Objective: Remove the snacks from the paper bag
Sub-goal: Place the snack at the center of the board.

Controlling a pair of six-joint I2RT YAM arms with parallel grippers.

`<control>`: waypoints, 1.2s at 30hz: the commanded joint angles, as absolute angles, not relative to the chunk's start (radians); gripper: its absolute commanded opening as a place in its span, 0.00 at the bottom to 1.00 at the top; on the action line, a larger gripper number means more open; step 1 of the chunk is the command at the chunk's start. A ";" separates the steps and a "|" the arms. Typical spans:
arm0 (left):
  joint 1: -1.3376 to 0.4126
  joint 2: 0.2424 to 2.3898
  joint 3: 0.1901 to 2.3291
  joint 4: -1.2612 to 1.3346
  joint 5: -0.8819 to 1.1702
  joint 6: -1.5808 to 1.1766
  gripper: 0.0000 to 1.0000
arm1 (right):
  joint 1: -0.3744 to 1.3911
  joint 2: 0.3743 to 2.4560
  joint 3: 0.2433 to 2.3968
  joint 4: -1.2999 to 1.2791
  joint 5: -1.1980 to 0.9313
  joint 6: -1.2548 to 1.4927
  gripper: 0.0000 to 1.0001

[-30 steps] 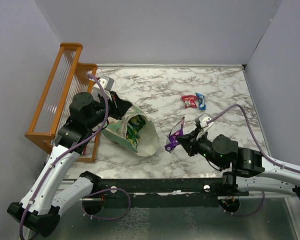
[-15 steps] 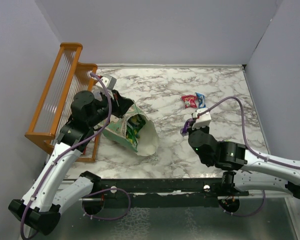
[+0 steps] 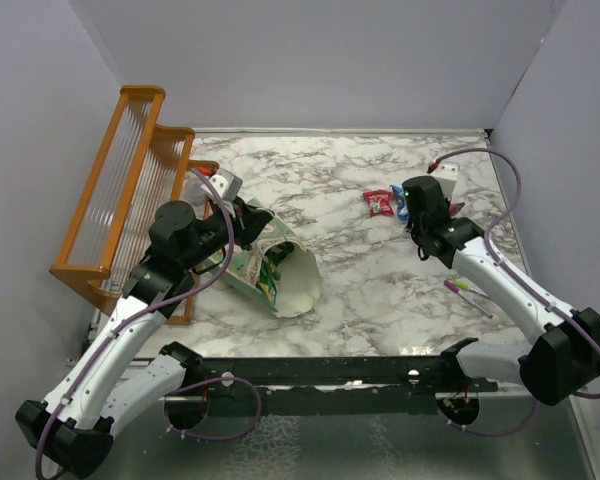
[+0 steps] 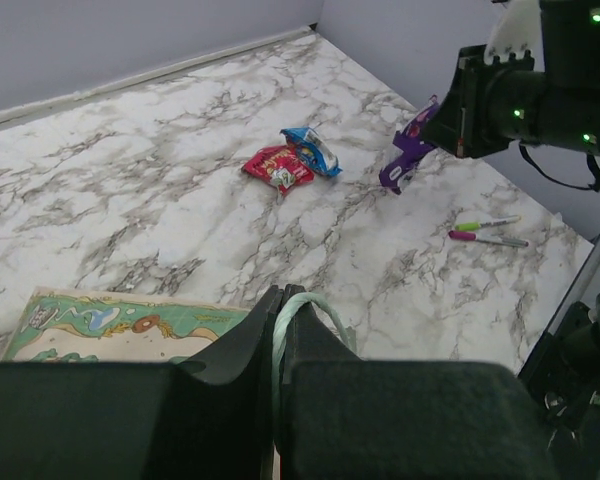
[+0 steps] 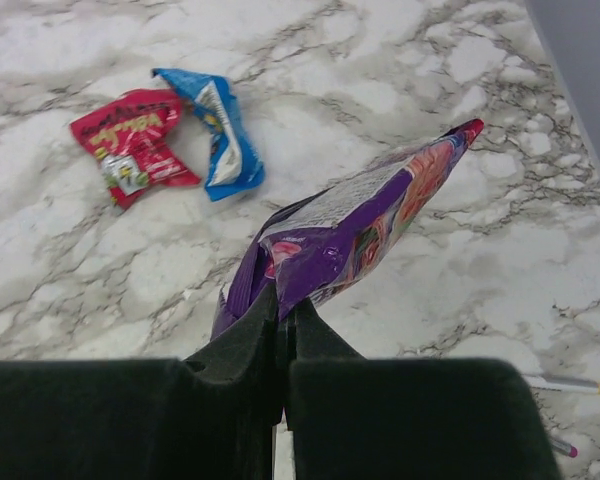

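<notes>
The pale-green paper bag (image 3: 292,283) lies tipped on its side left of centre, mouth facing right, with green snacks (image 3: 270,262) showing inside. My left gripper (image 3: 250,222) is shut on the bag's thin loop handle (image 4: 305,305) at its upper rim. My right gripper (image 5: 283,318) is shut on a purple snack packet (image 5: 350,230) and holds it above the table at the right; the top view shows only its wrist (image 3: 422,195). A red packet (image 3: 378,203) and a blue packet (image 3: 402,203) lie side by side just left of it.
An orange wooden rack (image 3: 120,200) stands along the left wall beside my left arm. Two thin pens (image 3: 467,292) lie near the right front of the marble table (image 3: 330,170), close under my right arm. Walls close the back and both sides.
My right arm has swung from the front centre out to the far right, carrying the purple packet. My left gripper and the bag have shifted slightly right.
</notes>
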State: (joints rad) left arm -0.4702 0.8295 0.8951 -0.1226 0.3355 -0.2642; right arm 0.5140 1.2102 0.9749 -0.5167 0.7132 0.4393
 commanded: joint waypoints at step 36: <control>-0.600 0.699 0.792 -0.085 0.178 -0.108 0.00 | 0.238 1.783 1.405 -0.381 0.436 0.167 0.66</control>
State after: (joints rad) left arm -0.5980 0.7013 0.8013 -0.0982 0.1890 -0.1131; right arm 0.2356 1.8973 1.4181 -0.3660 0.5716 0.1215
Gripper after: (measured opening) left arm 0.019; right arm 0.544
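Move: The right hand already holds the purple snack above the board. The free spot it is bound for lies about 14 cm ahead, 7 cm to its right and 17 cm below. The blue snack lies about 15 cm ahead and 1 cm left, the red snack 17 cm ahead and 7 cm left, and the marker pens some 7 cm back and 13 cm right, all down on the board. From the left hand the spot is roughly 21 cm ahead, 40 cm right and 32 cm lower. The right hand carries the purple snack rightward about 8 cm while sinking, then swings forward and down towards the bare board right of the blue snack, tipping some 20 degrees further down, to about 11 cm below its start. There the fingers open to let go, reaching about half open as the hand rises some 3 cm and still drifts forward, about 15 cm ahead in all, while the left hand keeps hold of the bag's handle and eases back about 2 cm, tipping up slightly. ##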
